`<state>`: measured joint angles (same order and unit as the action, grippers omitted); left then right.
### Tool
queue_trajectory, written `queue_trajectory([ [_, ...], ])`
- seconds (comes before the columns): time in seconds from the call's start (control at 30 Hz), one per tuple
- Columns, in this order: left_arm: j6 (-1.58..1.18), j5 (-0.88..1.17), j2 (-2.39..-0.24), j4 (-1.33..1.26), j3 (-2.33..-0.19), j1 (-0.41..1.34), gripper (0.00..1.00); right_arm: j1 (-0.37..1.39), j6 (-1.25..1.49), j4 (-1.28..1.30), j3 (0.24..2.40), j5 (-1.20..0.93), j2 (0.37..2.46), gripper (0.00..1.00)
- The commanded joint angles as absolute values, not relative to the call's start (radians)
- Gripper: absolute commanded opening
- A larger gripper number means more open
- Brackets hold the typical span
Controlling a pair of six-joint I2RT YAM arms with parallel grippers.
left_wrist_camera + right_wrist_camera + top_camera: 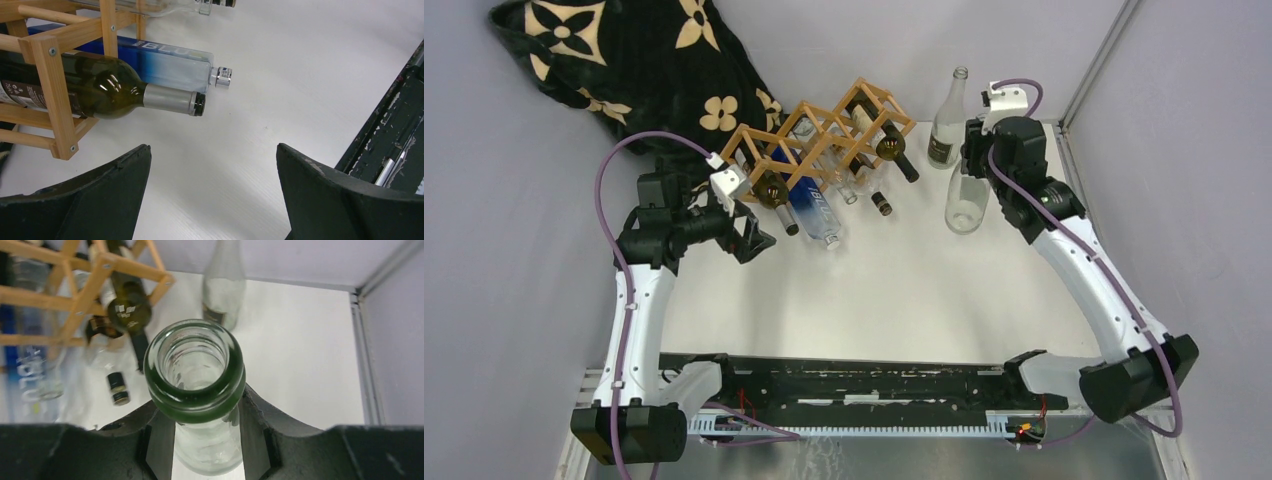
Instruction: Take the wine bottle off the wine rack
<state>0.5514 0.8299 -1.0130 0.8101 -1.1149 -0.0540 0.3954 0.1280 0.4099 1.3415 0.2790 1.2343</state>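
The wooden wine rack (pixel 824 135) stands at the back of the table and still holds dark bottles (pixel 774 190) and a blue bottle (pixel 814 210). A clear wine bottle (pixel 967 200) with a green rim (pixel 195 365) is upright to the right of the rack, clear of it. My right gripper (pixel 974 150) (pixel 202 405) is shut on its neck just below the rim. I cannot tell whether its base touches the table. My left gripper (pixel 754 235) (pixel 214 150) is open and holds nothing, just in front of the rack's left end (pixel 55 80) and a dark green bottle (pixel 110 87).
A second clear bottle (pixel 948 125) stands behind the held one, near the back wall. A small dark-capped bottle neck (pixel 882 203) pokes out under the rack. A black flowered cloth (pixel 624 60) lies at the back left. The arms' black rail (pixel 854 385) runs along the near edge.
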Motion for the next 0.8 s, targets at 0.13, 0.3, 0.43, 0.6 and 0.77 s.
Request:
queue_trajectory([
  [0.13, 0.522, 0.787, -1.003, 0.818, -1.174, -0.054, 1.00, 0.216, 0.177, 0.114, 1.478, 0.358, 1.403, 0.00],
  [0.3, 0.525, 0.767, -1.017, 0.834, -1.206, -0.054, 1.00, 0.171, 0.170, 0.094, 1.633, 0.443, 1.572, 0.00],
  [0.43, 0.524, 0.770, -1.032, 0.862, -1.229, -0.054, 1.00, 0.167, 0.135, 0.061, 1.734, 0.508, 1.686, 0.00],
  [0.6, 0.550, 0.774, -1.024, 0.895, -1.234, -0.054, 1.00, 0.164, 0.126, -0.008, 1.756, 0.550, 1.771, 0.00],
  [0.77, 0.562, 0.774, -1.018, 0.917, -1.235, -0.054, 1.00, 0.154, 0.124, -0.086, 1.739, 0.579, 1.819, 0.00],
])
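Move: The right gripper already holds the clear bottle by its neck, with the bottle hanging below. The free table spot it is being carried to lies about 18 cm ahead, 10 cm right and some 30 cm down. The standing bottle is roughly 20 cm ahead and 1 cm right, its middle 17 cm lower; the rack's rightmost wine bottle is 18 cm ahead and 12 cm left. From the left hand, the free spot is about 29 cm ahead, 49 cm right. Keep the right gripper closed on the neck and carry the clear bottle forward about 17 cm, swinging right 10 cm so that it comes alongside the standing bottle on that bottle's right. Sink some 6 cm on the way, turn the wrist about 25 degrees clockwise, and ease off towards the end. ##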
